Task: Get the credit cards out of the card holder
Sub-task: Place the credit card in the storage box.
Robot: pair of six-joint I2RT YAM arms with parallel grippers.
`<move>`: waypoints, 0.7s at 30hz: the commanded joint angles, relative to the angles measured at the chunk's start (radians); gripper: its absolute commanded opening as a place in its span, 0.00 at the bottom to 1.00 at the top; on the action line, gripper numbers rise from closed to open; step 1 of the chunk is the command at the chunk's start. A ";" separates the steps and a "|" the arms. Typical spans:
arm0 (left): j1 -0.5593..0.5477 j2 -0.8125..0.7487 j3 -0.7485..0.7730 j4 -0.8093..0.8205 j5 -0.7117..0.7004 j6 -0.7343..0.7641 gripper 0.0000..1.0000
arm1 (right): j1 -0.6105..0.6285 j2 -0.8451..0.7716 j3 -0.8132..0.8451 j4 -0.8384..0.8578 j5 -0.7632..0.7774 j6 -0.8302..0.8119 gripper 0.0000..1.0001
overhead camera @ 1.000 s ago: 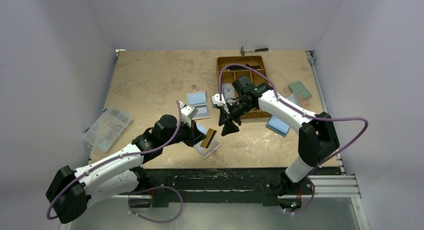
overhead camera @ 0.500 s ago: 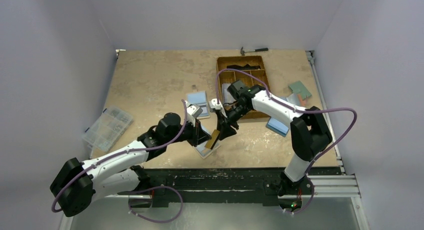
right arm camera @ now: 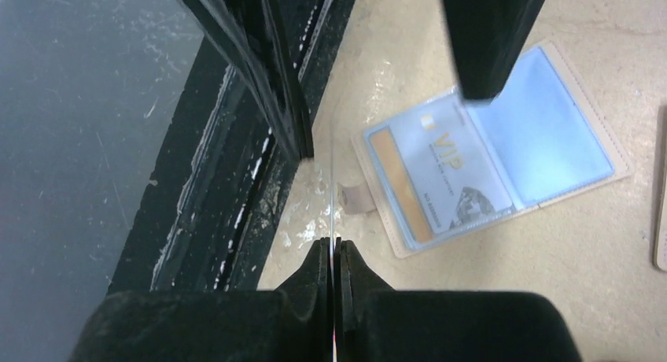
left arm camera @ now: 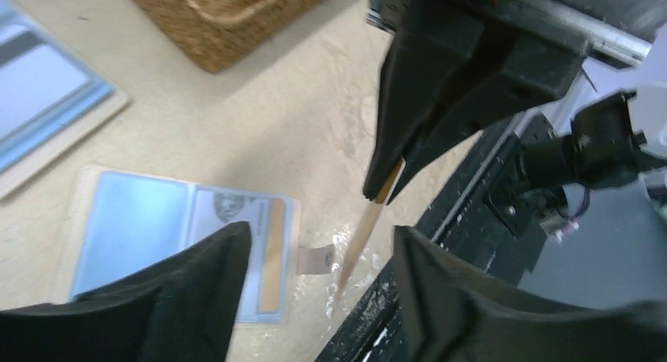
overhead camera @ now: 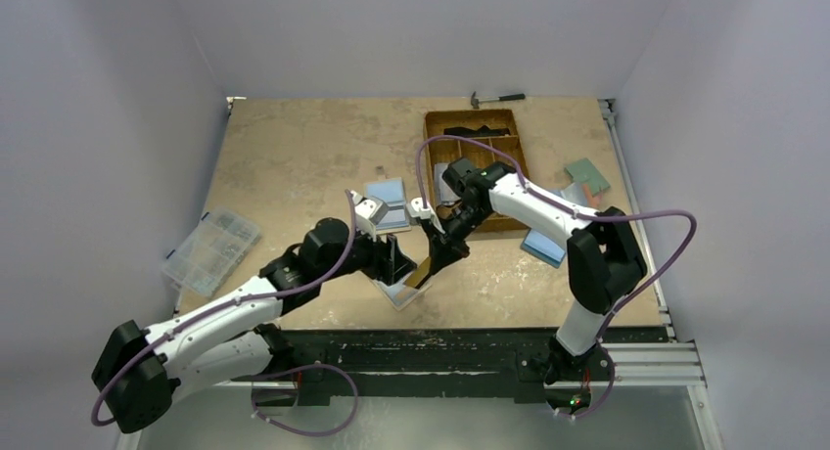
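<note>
The tan card holder (overhead camera: 395, 292) lies open on the table near the front edge, its light blue inner faces (right arm camera: 550, 126) up. A greyish credit card (right arm camera: 440, 173) marked VIP still sits in one pocket (left arm camera: 244, 220). Another credit card (overhead camera: 422, 271) hangs on edge above the table, seen as a thin tan strip (left arm camera: 366, 236). My right gripper (right arm camera: 336, 244) is shut on its upper end. My left gripper (left arm camera: 320, 236) is open, its fingers either side of the card without touching it.
A brown compartment tray (overhead camera: 480, 127) stands behind the right arm, with a hammer (overhead camera: 494, 99) beyond it. A clear organiser box (overhead camera: 210, 249) sits at the left edge. Another open holder (overhead camera: 390, 201) and blue and green flat items (overhead camera: 543, 245) lie nearby. The black front rail (left arm camera: 472, 244) is close.
The right gripper came in and shut on the raised card. The left gripper, which was shut on that card, has opened and let it go.
</note>
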State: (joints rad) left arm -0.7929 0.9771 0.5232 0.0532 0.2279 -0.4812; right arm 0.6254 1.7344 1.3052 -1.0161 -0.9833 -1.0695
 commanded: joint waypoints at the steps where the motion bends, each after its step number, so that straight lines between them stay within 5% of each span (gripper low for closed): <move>1: 0.004 -0.111 0.089 -0.133 -0.203 0.020 0.81 | -0.037 -0.074 0.035 -0.072 0.078 -0.046 0.00; 5: 0.005 -0.164 0.159 -0.236 -0.324 0.087 0.98 | -0.140 -0.176 0.007 -0.025 0.128 -0.005 0.00; 14: 0.017 0.014 0.368 -0.398 -0.384 0.302 0.99 | -0.335 -0.412 -0.021 0.095 0.317 0.131 0.00; 21: 0.034 0.079 0.353 -0.352 -0.418 0.393 0.99 | -0.399 -0.484 0.043 0.170 0.544 0.196 0.00</move>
State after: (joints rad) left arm -0.7727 1.0477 0.8646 -0.3233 -0.1444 -0.1741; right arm 0.2665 1.2736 1.2942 -0.9077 -0.5976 -0.9302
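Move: Some 19 cm ahead of the right hand, 20 cm to its right and 11 cm below lies the storage box's right-hand compartment with the gold cards. The VIP card holder lies open about 9 cm left of that hand and level with it, the striped card holder 17 cm ahead and 11 cm left. From the left hand the compartment is about 20 cm ahead and 27 cm right; the VIP card holder lies 3 cm left, level and 12 cm below. Carrying the gold card in its still-shut fingers, the right hand starts slowly, then sweeps right, forward and up, some 20 cm in all, towards the storage box, its wrist swinging roughly 45 degrees, largely clockwise. The left hand, already off the card, spreads its half-open fingers wide and draws forward, left and up, sinking again by about 3 cm at the end as its fingers tip further down. ##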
